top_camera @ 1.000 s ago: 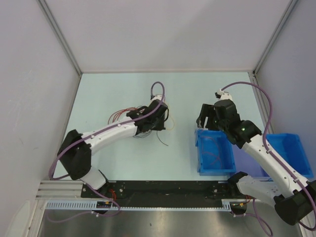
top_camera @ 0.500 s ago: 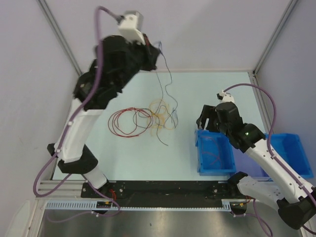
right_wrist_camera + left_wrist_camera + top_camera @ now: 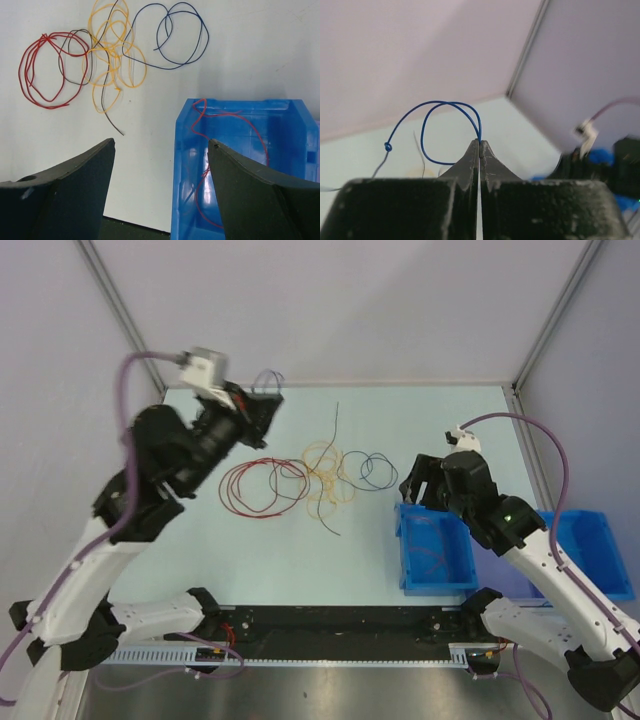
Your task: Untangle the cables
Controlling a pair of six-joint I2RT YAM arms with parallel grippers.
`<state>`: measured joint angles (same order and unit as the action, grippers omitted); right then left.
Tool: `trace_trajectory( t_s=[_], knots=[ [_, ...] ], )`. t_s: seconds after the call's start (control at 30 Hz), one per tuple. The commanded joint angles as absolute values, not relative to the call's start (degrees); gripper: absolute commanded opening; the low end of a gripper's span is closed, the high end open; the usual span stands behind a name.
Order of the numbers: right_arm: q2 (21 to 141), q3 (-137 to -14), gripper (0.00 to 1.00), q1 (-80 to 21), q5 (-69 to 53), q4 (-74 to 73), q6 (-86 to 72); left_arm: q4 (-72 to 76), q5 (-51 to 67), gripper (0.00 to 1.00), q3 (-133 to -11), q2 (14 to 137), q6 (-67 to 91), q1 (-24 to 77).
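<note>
The cables lie loose on the pale table: red loops (image 3: 255,486) (image 3: 45,70) on the left, yellow loops (image 3: 325,476) (image 3: 112,60) in the middle with a black strand across them, and dark blue loops (image 3: 366,470) (image 3: 175,35) on the right. My left gripper (image 3: 270,400) (image 3: 480,143) is raised over the table's far left, shut on a thin blue cable (image 3: 445,106) that curls in two loops above its tips. My right gripper (image 3: 420,486) (image 3: 162,145) hangs open over the far left corner of a blue bin (image 3: 405,550) (image 3: 235,103), holding nothing. A red cable (image 3: 227,116) lies inside that bin.
A second blue bin (image 3: 595,550) stands at the right edge beside the first. Walls with metal corner posts close the table at the back and both sides. A black rail (image 3: 330,620) runs along the near edge by the arm bases.
My left arm rose from the cable pile, drawing a dark cable up, then swung left. The pile is uncovered and dark blue loops lie right of the yellow ones. The right arm barely moved.
</note>
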<state>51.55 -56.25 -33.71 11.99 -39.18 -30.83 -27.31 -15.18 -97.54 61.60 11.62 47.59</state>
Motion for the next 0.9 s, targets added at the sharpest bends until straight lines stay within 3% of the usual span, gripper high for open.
trace_trajectory(
  t_s=[0.0,0.13,0.3,0.7,0.87],
  knots=[
    [50.54,-56.34,0.79,-34.19,11.78,-37.97,-32.25,-25.59,-8.01,0.0,-80.48,60.13,16.08,47.46],
    [50.54,-56.34,0.79,-34.19,9.07,-37.53,-32.78,-22.68,2.78,0.0,-69.98,55.99,18.45,47.46],
    [50.63,-56.34,0.79,-34.19,4.4,-35.77,-31.56,-23.64,1.67,0.0,-64.69,53.44,20.3,47.46],
    [49.13,-53.18,0.8,-35.24,-7.02,-28.85,-29.1,-18.73,9.21,0.0,-64.78,57.48,22.15,47.46],
    [51.67,-52.91,0.79,-35.86,-5.37,-28.3,-31.98,-18.19,11.07,0.0,-65.22,58.18,21.97,47.46]
  ],
)
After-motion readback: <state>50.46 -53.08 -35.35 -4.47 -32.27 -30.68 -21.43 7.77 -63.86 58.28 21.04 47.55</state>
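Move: The left hand holds the blue cable high. The right gripper it is bringing it to is level with it in reach, about 27 cm right and 30 below. On the mat, some 52 below the left hand, lie the yellow cable 14 ahead, 8 right, and the red coil 10 ahead, 7 left. From the right hand, the navy coil is 13 ahead, 8 left, 22 down; the blue bin's middle 5 back, 6 right, 20 down. Keeping the blue cable pinched in its shut fingers, the left hand drops fast by some 24 cm, then eases back up a little while drifting right, about 8 cm in all, towards the right gripper; its fingers tip down and swing clockwise, each over 20 degrees. The right hand, still wide open, moves about 5 cm left and slightly back to meet it, turning some 15 degrees counter-clockwise and rolling its left side up. ##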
